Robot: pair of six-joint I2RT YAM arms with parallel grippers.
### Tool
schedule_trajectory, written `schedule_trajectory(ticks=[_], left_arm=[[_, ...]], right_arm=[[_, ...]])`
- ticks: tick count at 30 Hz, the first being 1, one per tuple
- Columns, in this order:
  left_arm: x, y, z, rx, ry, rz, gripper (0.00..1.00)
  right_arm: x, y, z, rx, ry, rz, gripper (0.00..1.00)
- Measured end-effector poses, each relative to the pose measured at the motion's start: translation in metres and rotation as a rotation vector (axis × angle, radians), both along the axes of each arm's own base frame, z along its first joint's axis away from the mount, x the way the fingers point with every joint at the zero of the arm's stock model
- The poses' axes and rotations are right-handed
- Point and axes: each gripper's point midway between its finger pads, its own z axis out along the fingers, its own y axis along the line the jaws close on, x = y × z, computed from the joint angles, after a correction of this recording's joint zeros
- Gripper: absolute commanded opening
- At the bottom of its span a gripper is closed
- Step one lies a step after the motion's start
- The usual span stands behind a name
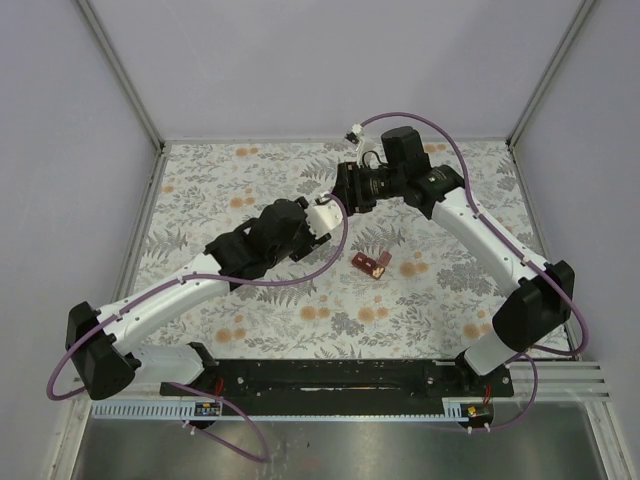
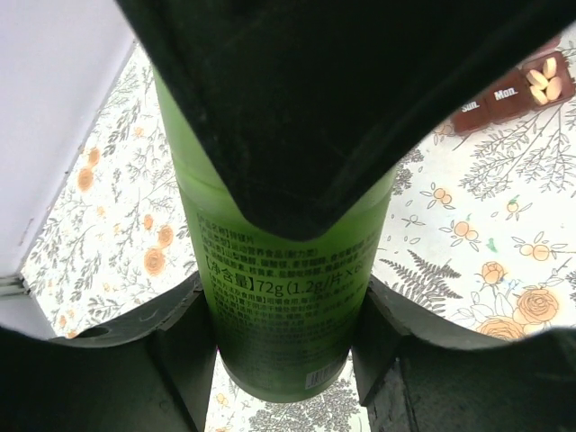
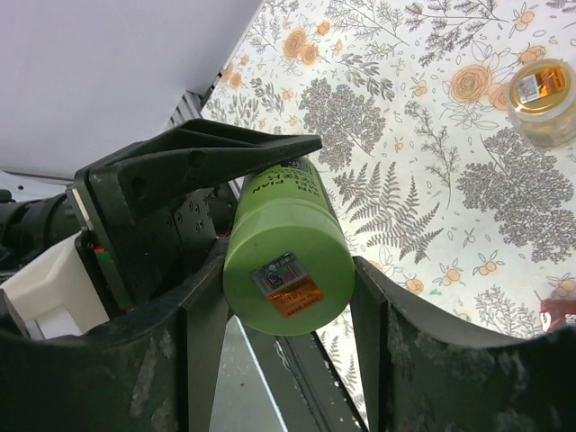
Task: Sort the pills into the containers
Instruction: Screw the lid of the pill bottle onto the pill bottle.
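A bright green bottle (image 2: 270, 216) hangs in the air between both grippers, above the flowered cloth. In the left wrist view my left gripper (image 2: 283, 315) is shut on its printed lower body. In the right wrist view my right gripper (image 3: 288, 297) is shut on the bottle's green capped end (image 3: 288, 261). From above the two grippers (image 1: 322, 218) (image 1: 348, 192) meet and hide the bottle. The dark-red pill box (image 1: 370, 264) lies on the cloth just right of them, one lid open. Pale pills (image 2: 547, 79) lie in that open compartment.
A small pale bottle with an orange lid (image 3: 543, 88) stands on the cloth beyond the right gripper. White walls enclose the table on the left, back and right. A black rail (image 1: 340, 378) runs along the near edge.
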Motion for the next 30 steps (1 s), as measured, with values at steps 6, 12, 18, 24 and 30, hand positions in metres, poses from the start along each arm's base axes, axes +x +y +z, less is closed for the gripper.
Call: schedule_trajectory(ticks=[6, 12, 18, 24, 30], left_arm=[[0.004, 0.001, 0.004, 0.014, -0.037, 0.015, 0.0], [0.011, -0.016, 0.021, -0.074, -0.096, -0.01, 0.0], [0.011, -0.033, 0.038, -0.153, -0.138, -0.053, 0.0], [0.013, -0.035, 0.039, -0.174, -0.138, -0.065, 0.0], [0.018, -0.032, 0.036, -0.208, -0.102, -0.067, 0.0]], right_arm=[[0.003, 0.0, 0.002, 0.016, 0.027, -0.017, 0.55], [-0.004, -0.003, 0.001, 0.03, 0.064, 0.014, 0.94], [-0.008, -0.015, -0.001, 0.056, 0.104, 0.038, 0.99], [-0.009, -0.041, 0.012, 0.076, 0.06, 0.012, 0.99], [-0.016, -0.072, 0.028, 0.06, -0.059, -0.008, 0.99]])
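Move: The right fingers are shut round the green lid, which is already on the pill bottle, so it lies right at that hand point. From the left hand, which grips the bottle's lower body, the lid is roughly 2 cm ahead, 3 cm to the right and 6 cm above. From the right hand, the brown pill box lies about 10 cm to the right, level fore-and-aft, and the clear jar some 7 cm ahead and 4 cm left, both about 25 cm below. The right fingers let go of the lid, opening wide; that hand eases back about a centimetre, then draws off to the right by some 7 cm, rising about 3 cm. The left hand keeps its grip on the bottle and, as the lid is released, goes up about 4 cm and right about 3 cm, rolling right side down and tipping its fingers up, some 15 degrees in all. ##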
